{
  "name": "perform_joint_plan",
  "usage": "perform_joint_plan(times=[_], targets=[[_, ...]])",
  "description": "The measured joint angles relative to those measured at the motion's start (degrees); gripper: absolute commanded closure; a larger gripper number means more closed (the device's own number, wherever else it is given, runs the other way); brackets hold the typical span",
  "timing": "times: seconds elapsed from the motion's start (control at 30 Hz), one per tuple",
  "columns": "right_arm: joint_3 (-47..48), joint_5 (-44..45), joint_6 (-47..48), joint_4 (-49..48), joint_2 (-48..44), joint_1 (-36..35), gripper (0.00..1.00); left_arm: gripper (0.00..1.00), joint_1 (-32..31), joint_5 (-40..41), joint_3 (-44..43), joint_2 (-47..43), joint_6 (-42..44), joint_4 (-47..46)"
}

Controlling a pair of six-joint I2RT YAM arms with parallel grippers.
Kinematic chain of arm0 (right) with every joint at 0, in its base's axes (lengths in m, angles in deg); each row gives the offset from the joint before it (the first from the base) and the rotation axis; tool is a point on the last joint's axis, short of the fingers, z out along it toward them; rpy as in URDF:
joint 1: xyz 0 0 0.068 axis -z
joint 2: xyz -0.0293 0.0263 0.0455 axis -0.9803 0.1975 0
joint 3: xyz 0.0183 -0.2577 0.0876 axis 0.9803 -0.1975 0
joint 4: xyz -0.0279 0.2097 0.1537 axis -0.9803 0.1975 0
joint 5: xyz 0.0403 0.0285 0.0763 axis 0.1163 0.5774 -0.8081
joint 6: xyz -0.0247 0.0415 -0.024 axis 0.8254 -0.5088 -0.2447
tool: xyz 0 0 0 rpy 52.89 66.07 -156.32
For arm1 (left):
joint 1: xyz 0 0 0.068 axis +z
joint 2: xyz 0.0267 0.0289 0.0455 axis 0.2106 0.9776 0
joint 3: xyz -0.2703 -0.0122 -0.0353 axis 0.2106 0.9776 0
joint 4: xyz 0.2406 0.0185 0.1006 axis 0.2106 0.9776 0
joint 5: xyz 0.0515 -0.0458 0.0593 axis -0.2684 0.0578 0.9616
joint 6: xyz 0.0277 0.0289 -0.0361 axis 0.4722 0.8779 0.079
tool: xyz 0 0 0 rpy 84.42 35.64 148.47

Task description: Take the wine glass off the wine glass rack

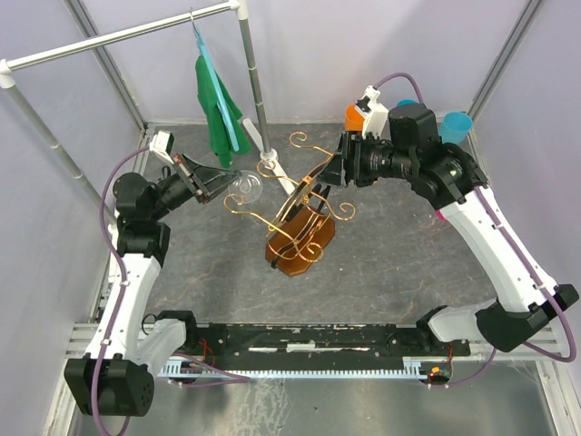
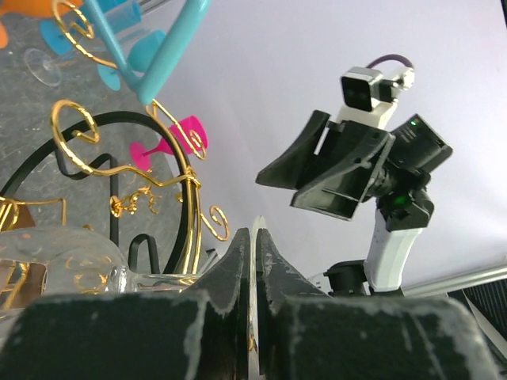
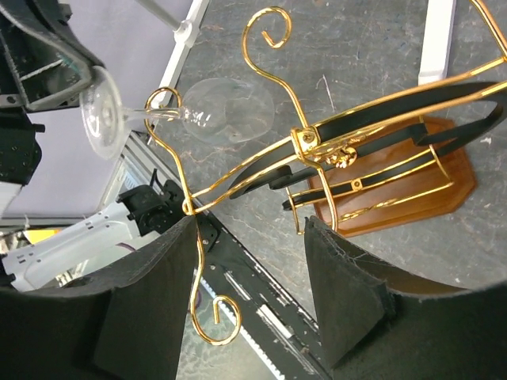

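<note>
The wine glass (image 1: 245,189) is held sideways in the air to the left of the wine glass rack (image 1: 300,245), a gold curly-wire stand on an amber-brown base. My left gripper (image 1: 221,175) is shut on the glass's thin foot, whose edge shows between the closed fingers (image 2: 257,237). In the right wrist view the bowl (image 3: 226,111) hangs above the floor, with the stem passing the scroll end of a rack arm (image 3: 162,103). My right gripper (image 3: 249,223) reaches over the rack top (image 1: 334,171). Its fingers stand apart by the gold wires and do not yet grip the rack.
A grey clothes rail (image 1: 118,36) with a green garment (image 1: 218,113) on a cyan hanger stands at the back left, its white foot (image 1: 272,168) just behind the rack. An orange cup (image 1: 354,113) and a blue cup (image 1: 456,125) stand at the back right.
</note>
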Motion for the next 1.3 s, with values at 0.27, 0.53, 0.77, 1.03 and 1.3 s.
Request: perform_joint_plan(times=[0.27, 0.53, 0.77, 1.03, 1.3], targets=[[-5.1, -5.6, -13.6, -5.4, -0.7, 3.4, 0.3, 0.97, 0.0, -0.5, -2.6, 0.5, -4.2, -6.2], [-6.3, -9.1, -24.6, -8.5, -0.2, 3.7, 0.23, 0.97, 0.0, -2.8, -8.6, 0.3, -4.9, -10.1], [-13.3, -14.6, -39.8, -18.1, 1.1, 3.7, 0.11, 0.97, 0.0, -4.5, -8.7, 0.3, -6.4, -14.1], [-16.6, -20.0, -58.9, -31.1, 4.9, 2.9, 0.0, 0.97, 0.0, -7.3, -9.1, -0.9, -6.4, -22.2], [-14.7, -21.5, -73.0, -41.4, 6.9, -3.6, 0.0, 0.97, -0.1, -9.6, -10.6, -1.1, -6.5, -35.1]])
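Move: The left fingers already hold the clear wine glass by its foot, bowl hanging down, the glass's middle about 4 cm to the right, 1 cm ahead and 7 cm below. The rack's left curl sits at its stem, roughly 2 cm back, 3 cm right and 4 cm below; the rack's arch stands some 18 cm right, 4 cm back and 12 cm lower. From the open right hand the glass is about 17 cm left, 1 cm back and 7 cm below. Keeping its pinch on the glass's foot, the left hand lifts the stem away from the rack's left curl, rising about 13 cm and drawing back 9, while its fingers tip upward some 40 degrees. Meanwhile the right hand closes in on the glass without touching it, going about 10 cm left, latterly rising too, rolling to point its fingers nearly level to the left and opening wide. ##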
